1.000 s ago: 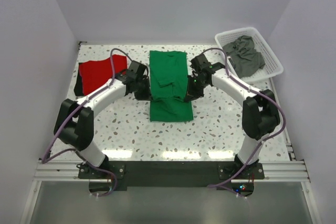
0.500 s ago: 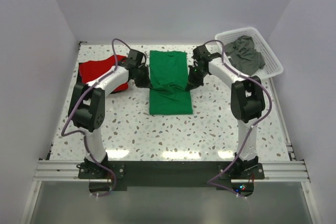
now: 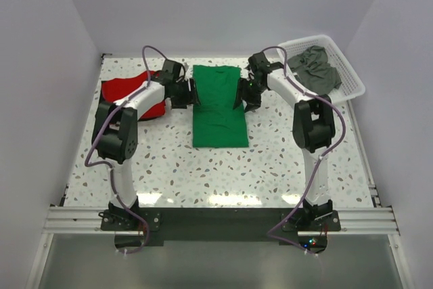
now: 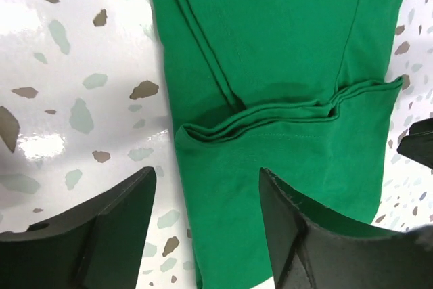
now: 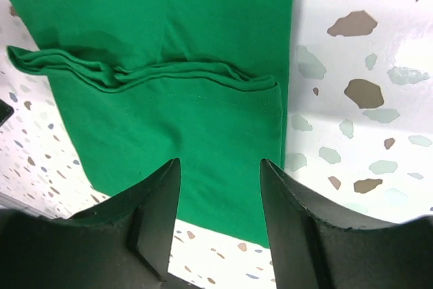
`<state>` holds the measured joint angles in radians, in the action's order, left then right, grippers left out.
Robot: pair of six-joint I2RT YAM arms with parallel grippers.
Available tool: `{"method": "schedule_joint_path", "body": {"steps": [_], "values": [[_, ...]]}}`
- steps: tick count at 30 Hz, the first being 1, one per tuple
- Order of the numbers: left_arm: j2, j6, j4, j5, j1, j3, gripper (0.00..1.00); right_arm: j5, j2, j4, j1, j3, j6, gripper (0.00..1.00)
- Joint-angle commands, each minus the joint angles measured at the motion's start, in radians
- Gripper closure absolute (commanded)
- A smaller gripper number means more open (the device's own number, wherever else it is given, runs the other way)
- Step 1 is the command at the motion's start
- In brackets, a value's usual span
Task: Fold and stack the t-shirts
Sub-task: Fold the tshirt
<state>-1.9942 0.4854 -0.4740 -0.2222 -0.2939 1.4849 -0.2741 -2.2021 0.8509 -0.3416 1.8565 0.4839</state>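
The bright green t-shirt (image 3: pixel 218 109) lies flat on the table as a long folded strip, with a layered cloth edge across it (image 4: pixel 284 109) (image 5: pixel 169 72). My left gripper (image 3: pixel 188 94) (image 4: pixel 207 174) stands open over the shirt's left edge, holding nothing. At the shirt's right edge my right gripper (image 3: pixel 245 95) (image 5: pixel 220 164) is open too, with only cloth below its fingers. A red t-shirt (image 3: pixel 125 96) lies folded at the far left. Dark grey t-shirts (image 3: pixel 314 69) are bunched in the basket.
A white lattice basket (image 3: pixel 353 79) stands at the far right corner. The speckled table (image 3: pixel 223 174) is walled by white panels on three sides. Both arm bases are bolted to the rail at the near edge.
Both grippers, shut on the green shirt's sides a second ago, carried the cloth toward the far end and opened. The shirt now lies flat, released.
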Motion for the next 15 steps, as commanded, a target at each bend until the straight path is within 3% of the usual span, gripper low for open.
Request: {"method": "schedule_joint_path", "body": {"steps": [1,7,15], "values": [[0.09,-0.002,0.066,0.027,0.01,0.006,0.32,-0.001,0.047,0.016,0.01,0.052,-0.016,0.45],[0.141,-0.004,0.077,-0.009,0.01,-0.09,0.32,-0.014,0.116,-0.01,0.012,-0.04,-0.024,0.44],[0.216,0.001,0.081,-0.026,0.009,-0.236,0.34,-0.071,0.246,-0.101,0.01,-0.327,-0.002,0.49]]}}
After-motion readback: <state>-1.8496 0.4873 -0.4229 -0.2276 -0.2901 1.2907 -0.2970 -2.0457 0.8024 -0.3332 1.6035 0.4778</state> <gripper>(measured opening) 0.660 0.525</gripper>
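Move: The green t-shirt's near folded edge lies behind both open hands, just below fingertip height: its left corner is about 13 cm back and 1 cm left of the left hand, its right corner roughly 13 cm back and 2 cm right of the right hand. The turned-up hem's corners lie 3 cm ahead and 1 cm left of the left hand, 4 cm ahead and 2 cm right of the right. The red t-shirt's middle is some 18 cm left of the left hand and 2 cm ahead. Leave the turned-up hem lying and draw both open grippers back over the green flap towards its near corners, easing each slightly outward. Arc the left one up some 2.5 cm first, then back about 3.5 cm and down again; keep the right low and bring it back 4.5 cm, the faster of the two. ##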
